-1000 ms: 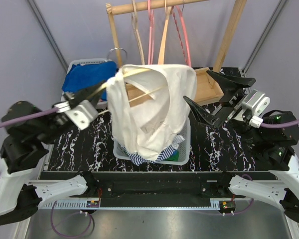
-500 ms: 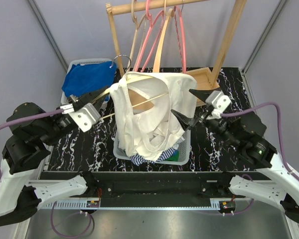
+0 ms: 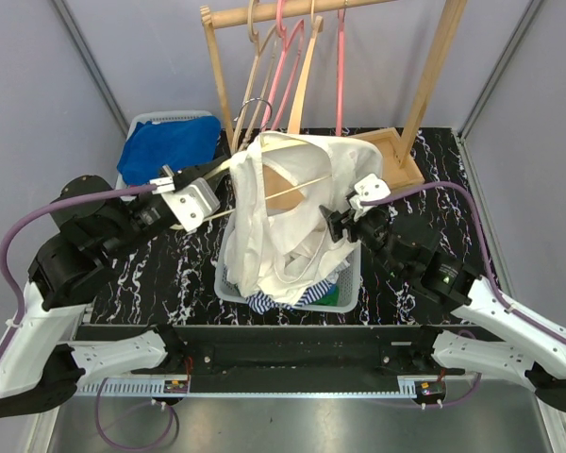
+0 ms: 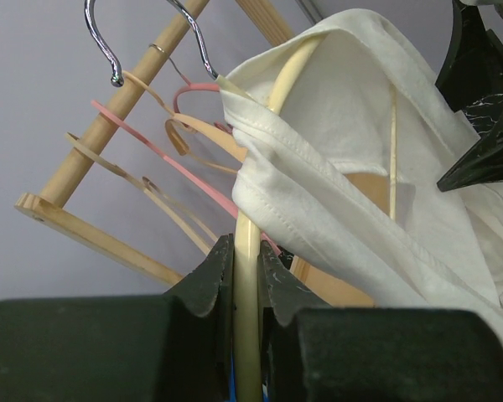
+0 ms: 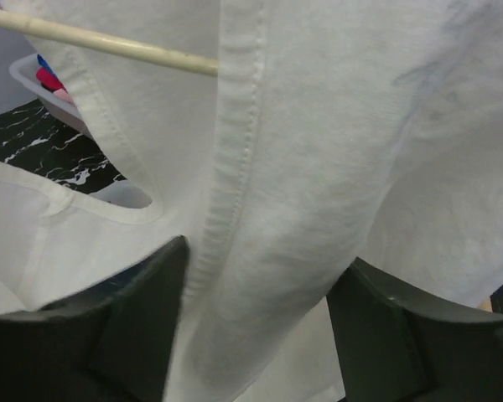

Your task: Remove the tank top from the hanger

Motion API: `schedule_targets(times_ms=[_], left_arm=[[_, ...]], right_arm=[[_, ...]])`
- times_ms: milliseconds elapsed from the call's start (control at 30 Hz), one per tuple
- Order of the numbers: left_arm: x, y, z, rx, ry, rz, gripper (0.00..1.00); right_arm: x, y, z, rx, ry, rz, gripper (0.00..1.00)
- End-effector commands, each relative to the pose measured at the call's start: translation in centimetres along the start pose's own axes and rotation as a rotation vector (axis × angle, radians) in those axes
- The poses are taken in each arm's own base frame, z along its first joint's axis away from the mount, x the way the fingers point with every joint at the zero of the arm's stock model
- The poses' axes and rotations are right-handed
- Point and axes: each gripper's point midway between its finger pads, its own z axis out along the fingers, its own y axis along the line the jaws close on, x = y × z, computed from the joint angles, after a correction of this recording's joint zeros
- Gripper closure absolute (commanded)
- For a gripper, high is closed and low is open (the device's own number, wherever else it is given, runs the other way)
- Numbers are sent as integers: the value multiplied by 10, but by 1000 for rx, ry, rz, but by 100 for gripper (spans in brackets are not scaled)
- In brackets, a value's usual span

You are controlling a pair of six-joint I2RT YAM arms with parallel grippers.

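Note:
A white tank top (image 3: 292,222) hangs on a pale wooden hanger (image 3: 297,187) above the basket. My left gripper (image 3: 224,177) is shut on the hanger's arm (image 4: 247,276), with the cloth (image 4: 360,142) draped just past its fingers. My right gripper (image 3: 341,223) is pressed into the right side of the garment. In the right wrist view its jaws (image 5: 264,260) stand wide apart with a thick fold of the tank top (image 5: 318,167) between them. The hanger's thin crossbar (image 5: 109,42) runs above that fold.
A wooden rack (image 3: 424,66) at the back carries several pink and wooden hangers (image 3: 283,66). A white basket (image 3: 344,294) with striped clothing sits under the garment. A bin with blue cloth (image 3: 165,146) is at back left, a wooden box (image 3: 396,156) at back right.
My right arm swung in from the right to the tank top, and its jaws now straddle a fold and have narrowed a little. The left gripper carried the hanger slightly right and back.

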Motion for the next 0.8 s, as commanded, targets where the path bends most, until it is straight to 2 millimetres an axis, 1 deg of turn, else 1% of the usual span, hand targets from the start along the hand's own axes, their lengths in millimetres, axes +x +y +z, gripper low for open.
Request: schedule_targets(times_ms=[0, 33, 67, 100, 133, 167, 200, 233, 267, 333, 400, 433, 467, 533, 567, 600, 633, 667, 733, 767], left_arm=[[-46, 35, -12, -117, -160, -20, 100], [-47, 35, -13, -119, -160, -17, 100], [-46, 36, -12, -122, -158, -16, 100], [-46, 37, -12, -128, -159, -16, 100], [-45, 36, -11, -129, -158, -16, 100], [-46, 36, -11, -127, -161, -17, 100], [-47, 37, -12, -131, -166, -17, 100], [-46, 35, -11, -126, -165, -17, 100], [-46, 35, -10, -124, -166, -16, 100], [-46, 34, -11, -122, -170, -17, 100], [-46, 34, -11, -120, -169, -16, 100], [-45, 33, -10, -119, -170, -16, 100], [-45, 32, -10, -117, -170, -14, 100], [-45, 32, -11, -117, -170, -8, 100], [-43, 31, -11, -113, -165, -1, 100], [-44, 31, -14, -115, -171, 9, 100], [-43, 30, -15, -113, -170, 19, 100], [-39, 28, -15, -107, -160, 22, 100], [-39, 26, -18, -100, -162, 18, 100], [-35, 22, -18, -88, -153, 16, 100]], right_arm=[[-26, -25, -8, 119, -74, 18, 43], [-30, -28, -12, 129, -79, 19, 70], [-41, -34, -18, 141, -102, 33, 77], [-44, -37, -21, 148, -101, 32, 80], [-45, -39, -25, 146, -96, 32, 75], [-52, -43, -31, 152, -109, 41, 74], [-53, -44, -33, 150, -107, 44, 74], [-51, -44, -35, 147, -99, 41, 76], [-54, -47, -39, 153, -108, 48, 85], [-53, -51, -42, 165, -106, 45, 92], [-57, -52, -45, 160, -116, 55, 88], [-56, -51, -46, 153, -105, 56, 88], [-62, -50, -48, 136, -115, 63, 88], [-63, -52, -51, 138, -102, 60, 91], [-68, -57, -54, 160, -111, 64, 94], [-70, -62, -57, 175, -114, 45, 96], [-77, -69, -62, 199, -138, 49, 96], [-79, -77, -65, 240, -142, 43, 97], [-90, -91, -72, 298, -164, 4, 96], [-92, -104, -77, 367, -154, -7, 96]])
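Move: The white tank top's side fold hangs right between the open right fingertips, about 1 cm ahead of their midpoint and level with them. The free end of the hanger's bar is roughly 5 cm farther ahead of the right hand, 1 cm left and 6 cm above it; the basket lies some 7 cm left, 4 cm back and 28 cm below. From the left hand, already gripping the hanger, that fold is about 18 cm right, 4 cm ahead and 15 cm below. Close the right gripper from wide open to nearly shut, pinching the tank top's side fold, and meanwhile draw it away from the hanger's held end, about 7 cm to the right and 7 cm up, easing back slightly and turning some 10 degrees clockwise. Keep the left grip on the hanger and hold it nearly still against the pull. ##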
